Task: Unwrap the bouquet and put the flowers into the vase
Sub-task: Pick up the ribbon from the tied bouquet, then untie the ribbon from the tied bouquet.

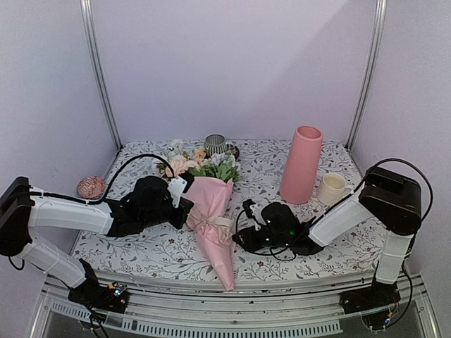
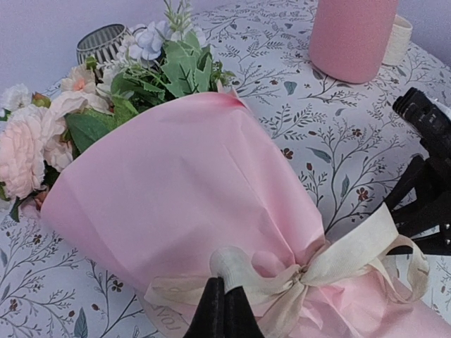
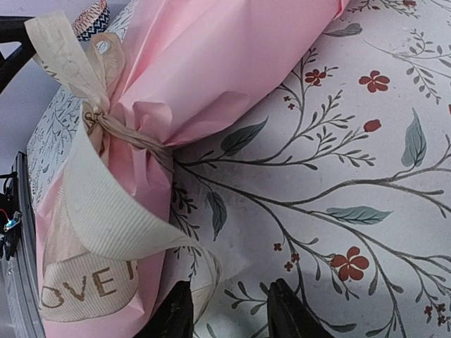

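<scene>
The bouquet (image 1: 211,211) lies on the table, its flowers (image 1: 201,163) pointing to the back and the pale pink paper cone (image 2: 183,183) tapering to the front edge. A cream ribbon (image 2: 345,257) is knotted around the cone's waist. My left gripper (image 2: 224,310) is shut on a loop of that ribbon. My right gripper (image 3: 229,313) sits low on the table just right of the cone. Its jaws stand apart, and the curled end of a ribbon tail (image 3: 106,204) hangs between them, close to the left finger. The tall pink vase (image 1: 301,163) stands upright at the back right.
A small cream mug (image 1: 332,188) stands right of the vase. A striped grey cup (image 1: 215,144) is behind the flowers. A pink patterned ball (image 1: 91,186) rests at the table's left edge. The floral tablecloth (image 1: 268,158) covers the table, with side walls close by.
</scene>
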Controlling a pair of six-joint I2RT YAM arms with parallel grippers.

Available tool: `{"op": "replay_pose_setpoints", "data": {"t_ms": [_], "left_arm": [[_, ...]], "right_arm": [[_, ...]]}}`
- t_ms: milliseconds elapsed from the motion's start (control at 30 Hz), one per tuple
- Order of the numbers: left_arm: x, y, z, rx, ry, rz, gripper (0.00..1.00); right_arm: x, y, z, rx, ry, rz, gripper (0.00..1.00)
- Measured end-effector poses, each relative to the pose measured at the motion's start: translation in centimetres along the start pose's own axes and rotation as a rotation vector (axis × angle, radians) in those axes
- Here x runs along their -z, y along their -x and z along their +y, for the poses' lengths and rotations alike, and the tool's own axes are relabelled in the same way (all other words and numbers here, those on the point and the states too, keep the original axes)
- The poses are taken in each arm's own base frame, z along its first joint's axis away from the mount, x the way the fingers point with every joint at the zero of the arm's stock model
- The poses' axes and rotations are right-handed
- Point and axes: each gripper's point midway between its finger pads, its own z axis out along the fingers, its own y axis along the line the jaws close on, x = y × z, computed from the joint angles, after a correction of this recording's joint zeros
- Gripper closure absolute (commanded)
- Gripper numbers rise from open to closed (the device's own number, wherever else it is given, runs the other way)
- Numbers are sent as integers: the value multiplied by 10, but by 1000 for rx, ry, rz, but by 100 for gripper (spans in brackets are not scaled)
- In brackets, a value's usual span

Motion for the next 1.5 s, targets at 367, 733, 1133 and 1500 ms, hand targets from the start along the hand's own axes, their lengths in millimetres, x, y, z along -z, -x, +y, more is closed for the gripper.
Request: {"op": "replay_pose_setpoints", "data": {"t_ms": [367,733,1133,1500], "left_arm": [[-2,-3,-1,-2,-3,9,100],[-2,-3,0,-7,3,9,100],[16,5,4,-13,20,-43,100],[28,10,9,-8,38,-78,100]], "right_arm": [[-7,6,10,-4,50,3,96],[13,30,0,-12,-8,-79,97],[45,65,-13,25,-146,-165,97],[77,91,-11,42,-202,-238,97]]}}
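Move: The free ribbon tail lies right at the right hand's open, low fingertips, about 1 cm back and 1 cm left of their midpoint. From that hand the bow's knot is roughly 8 cm left, 2 cm ahead and 3 cm higher; the wrap's pointed stem end is some 15 cm back and 2 cm left. The left hand already grips the other side of the bow; from it the tail lies about 12 cm right, 2 cm back and 8 cm lower, the knot 6 cm right, level ahead, 5 cm lower. The right fingers shut on the free ribbon tail while edging about 1 cm left, then keep their pinch and pull the tail up some 10 cm, drawing it right and a little forward, away from the knot, as the wrist tips up and turns clockwise, each about 10 degrees. The left hand keeps its grip on the ribbon's other side and, late on, eases up about 2 cm and slightly left. ##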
